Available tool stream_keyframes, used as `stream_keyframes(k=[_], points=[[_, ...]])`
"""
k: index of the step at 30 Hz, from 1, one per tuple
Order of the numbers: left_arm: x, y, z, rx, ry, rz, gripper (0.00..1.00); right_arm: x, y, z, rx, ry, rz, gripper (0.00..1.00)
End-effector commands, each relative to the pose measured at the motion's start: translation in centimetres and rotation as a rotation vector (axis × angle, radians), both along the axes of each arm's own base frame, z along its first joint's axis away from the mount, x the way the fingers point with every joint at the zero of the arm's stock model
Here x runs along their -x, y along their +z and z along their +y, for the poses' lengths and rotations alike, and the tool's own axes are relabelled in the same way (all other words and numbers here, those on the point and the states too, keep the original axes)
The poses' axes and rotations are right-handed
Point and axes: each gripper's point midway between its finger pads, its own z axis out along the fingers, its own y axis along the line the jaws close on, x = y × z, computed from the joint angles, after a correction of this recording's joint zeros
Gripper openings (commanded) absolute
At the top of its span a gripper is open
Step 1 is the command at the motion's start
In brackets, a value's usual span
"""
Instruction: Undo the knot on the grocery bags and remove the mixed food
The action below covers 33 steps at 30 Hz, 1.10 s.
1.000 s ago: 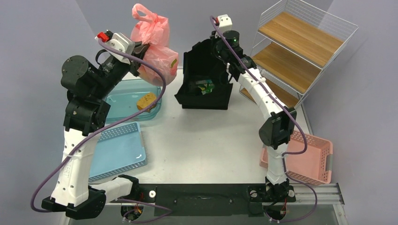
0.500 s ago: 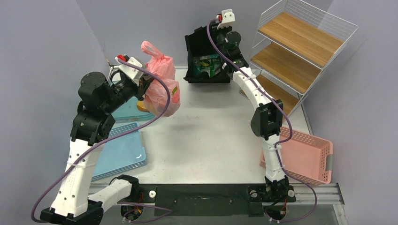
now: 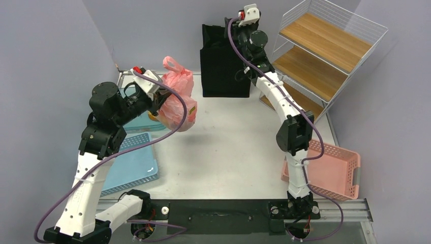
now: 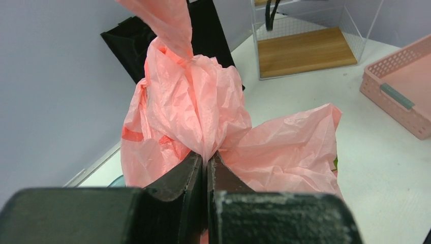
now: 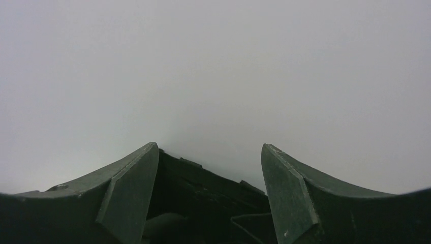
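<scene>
A pink grocery bag [image 3: 178,99] hangs above the table's left half, and my left gripper [image 4: 207,155] is shut on a fold of its plastic below the knot [image 4: 189,57]. The knot is a twisted bunch of the handles, with a handle loop [image 3: 172,63] sticking up above it. The mixed food is hidden inside the bag. Only an orange print [image 3: 192,109] and a sliver of green [image 4: 335,163] show through. My right gripper [image 5: 209,147] is open at the back, just above the rim of the black tote [image 3: 223,61], facing the grey wall with nothing between its fingers.
The black tote stands upright against the back wall. A teal tub [image 3: 133,123] and a blue perforated tray [image 3: 129,165] lie at the left. At the right stand a wire shelf with wooden boards [image 3: 325,46] and a pink basket [image 3: 335,170].
My left arm lowered the pink bag. My right gripper stood the tilted black tote upright at the back, then opened and let go.
</scene>
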Motion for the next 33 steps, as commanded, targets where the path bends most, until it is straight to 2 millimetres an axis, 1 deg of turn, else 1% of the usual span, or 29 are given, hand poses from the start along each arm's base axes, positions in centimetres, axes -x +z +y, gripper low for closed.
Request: stream_keyframes(k=[1, 3, 6, 7, 8, 9, 10, 11, 12, 13, 14, 15, 16, 17, 19, 20, 21, 22, 23, 24, 25, 26, 27, 28, 29, 30, 31, 32, 33], points=[[2.1, 0.4, -1.6, -0.037, -0.159, -0.084, 0.00, 8.2, 11.5, -0.2, -0.085, 0.138, -0.171, 0.70], [2.4, -0.8, -2.2, -0.056, -0.206, -0.080, 0.00, 10.3, 12.4, 0.0, -0.085, 0.186, -0.156, 0.70], [2.0, -2.8, -3.7, -0.076, -0.266, -0.064, 0.00, 13.1, 12.3, 0.3, -0.093, 0.279, -0.079, 0.70], [1.7, -3.7, -4.9, -0.090, -0.288, -0.055, 0.00, 14.2, 11.6, -0.1, -0.080, 0.293, -0.024, 0.70], [1.1, -4.2, -5.6, -0.096, -0.285, -0.065, 0.00, 14.7, 9.9, 0.5, -0.066, 0.338, 0.033, 0.69], [0.8, -5.2, -7.1, -0.107, -0.297, -0.057, 0.00, 16.1, 9.7, -0.2, -0.053, 0.351, 0.074, 0.69], [0.5, -5.4, -8.2, -0.102, -0.316, -0.081, 0.00, 16.5, 7.4, 0.2, -0.025, 0.385, 0.134, 0.69], [0.9, -6.3, -10.2, -0.105, -0.373, -0.073, 0.00, 17.8, 6.8, -0.7, -0.001, 0.387, 0.173, 0.69], [0.5, -6.7, -11.7, -0.098, -0.403, -0.081, 0.00, 18.0, 4.3, -0.8, 0.026, 0.397, 0.236, 0.69], [1.5, -6.2, -13.6, -0.073, -0.461, -0.105, 0.00, 18.8, 4.0, -2.1, 0.040, 0.380, 0.263, 0.69], [1.3, -6.8, -14.8, -0.061, -0.488, -0.090, 0.00, 18.9, 2.4, -2.7, 0.049, 0.376, 0.310, 0.69], [2.1, -5.6, -16.3, -0.005, -0.535, -0.114, 0.00, 19.3, 1.7, -4.1, 0.053, 0.364, 0.352, 0.68], [1.8, -6.4, -17.2, 0.013, -0.549, -0.089, 0.00, 19.7, 1.2, -5.0, 0.052, 0.356, 0.375, 0.67], [2.1, -6.1, -18.0, 0.057, -0.566, -0.082, 0.00, 19.6, 0.1, -6.4, 0.045, 0.338, 0.428, 0.67], [1.7, -7.7, -18.8, 0.081, -0.580, -0.045, 0.00, 20.0, -1.5, -8.4, 0.037, 0.322, 0.498, 0.65], [1.5, -8.7, -18.8, 0.077, -0.581, -0.032, 0.00, 20.4, -2.3, -8.9, 0.040, 0.320, 0.525, 0.65], [1.8, -10.9, -18.6, 0.040, -0.614, -0.037, 0.00, 20.8, -3.4, -9.6, 0.051, 0.317, 0.567, 0.64], [2.7, -12.3, -18.4, 0.004, -0.670, -0.051, 0.00, 21.5, -4.8, -9.9, 0.061, 0.318, 0.615, 0.64], [3.0, -16.3, -17.4, -0.107, -0.698, -0.059, 0.00, 21.8, -5.6, -10.2, 0.081, 0.324, 0.632, 0.64], [3.4, -17.8, -16.8, -0.225, -0.751, -0.193, 0.00, 22.6, -7.1, -10.3, 0.094, 0.330, 0.676, 0.64], [4.9, -22.9, -15.2, -0.334, -0.798, -0.100, 0.00, 23.0, -8.0, -10.3, 0.115, 0.343, 0.692, 0.64], [4.9, -24.6, -14.1, -0.443, -0.828, -0.191, 0.00, 23.7, -9.6, -10.3, 0.120, 0.354, 0.740, 0.64], [6.4, -28.3, -12.3, -0.511, -0.870, -0.104, 0.00, 24.1, -11.2, -10.2, 0.148, 0.371, 0.767, 0.64], [6.1, -29.6, -11.1, -0.572, -0.886, -0.145, 0.00, 24.7, -11.9, -10.3, 0.156, 0.377, 0.792, 0.65], [7.5, -32.0, -9.5, -0.612, -0.922, -0.078, 0.00, 25.0, -13.1, -10.3, 0.164, 0.385, 0.820, 0.67], [7.5, -32.7, -8.6, -0.656, -0.938, -0.109, 0.00, 25.6, -13.8, -10.4, 0.182, 0.391, 0.841, 0.68], [8.6, -34.0, -7.5, -0.678, -0.965, -0.061, 0.00, 26.1, -14.8, -10.2, 0.192, 0.408, 0.866, 0.70], [8.9, -34.3, -7.0, -0.708, -0.983, -0.091, 0.00, 26.7, -15.5, -10.2, 0.212, 0.422, 0.885, 0.70], [9.9, -35.2, -6.3, -0.720, -1.003, -0.061, 0.00, 27.1, -16.4, -10.1, 0.219, 0.432, 0.909, 0.70]])
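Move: The pink grocery bag already hangs from the left fingers. The bare middle of the table, where it is taken, lies about 7 cm back, 16 cm right and 36 cm below that hand. From the same hand the blue basket is some 8 cm back and 26 cm left, the teal tray 17 cm ahead and 26 cm left. From the right hand the pink bag is roughly 31 cm back, 16 cm left and 8 cm lower; the black bag stands directly beneath, its middle some 27 cm down. The pink bag, still pinched below its knot, is carried down some 34 cm to the middle of the table: the left hand swings right about 18 cm while sinking, then drops faster, coming halfway back left and slightly back, rolling and turning clockwise. The right hand, fingers staying open, rises back off the black bag, then swings right and sinks, tipping down about 50 degrees. ##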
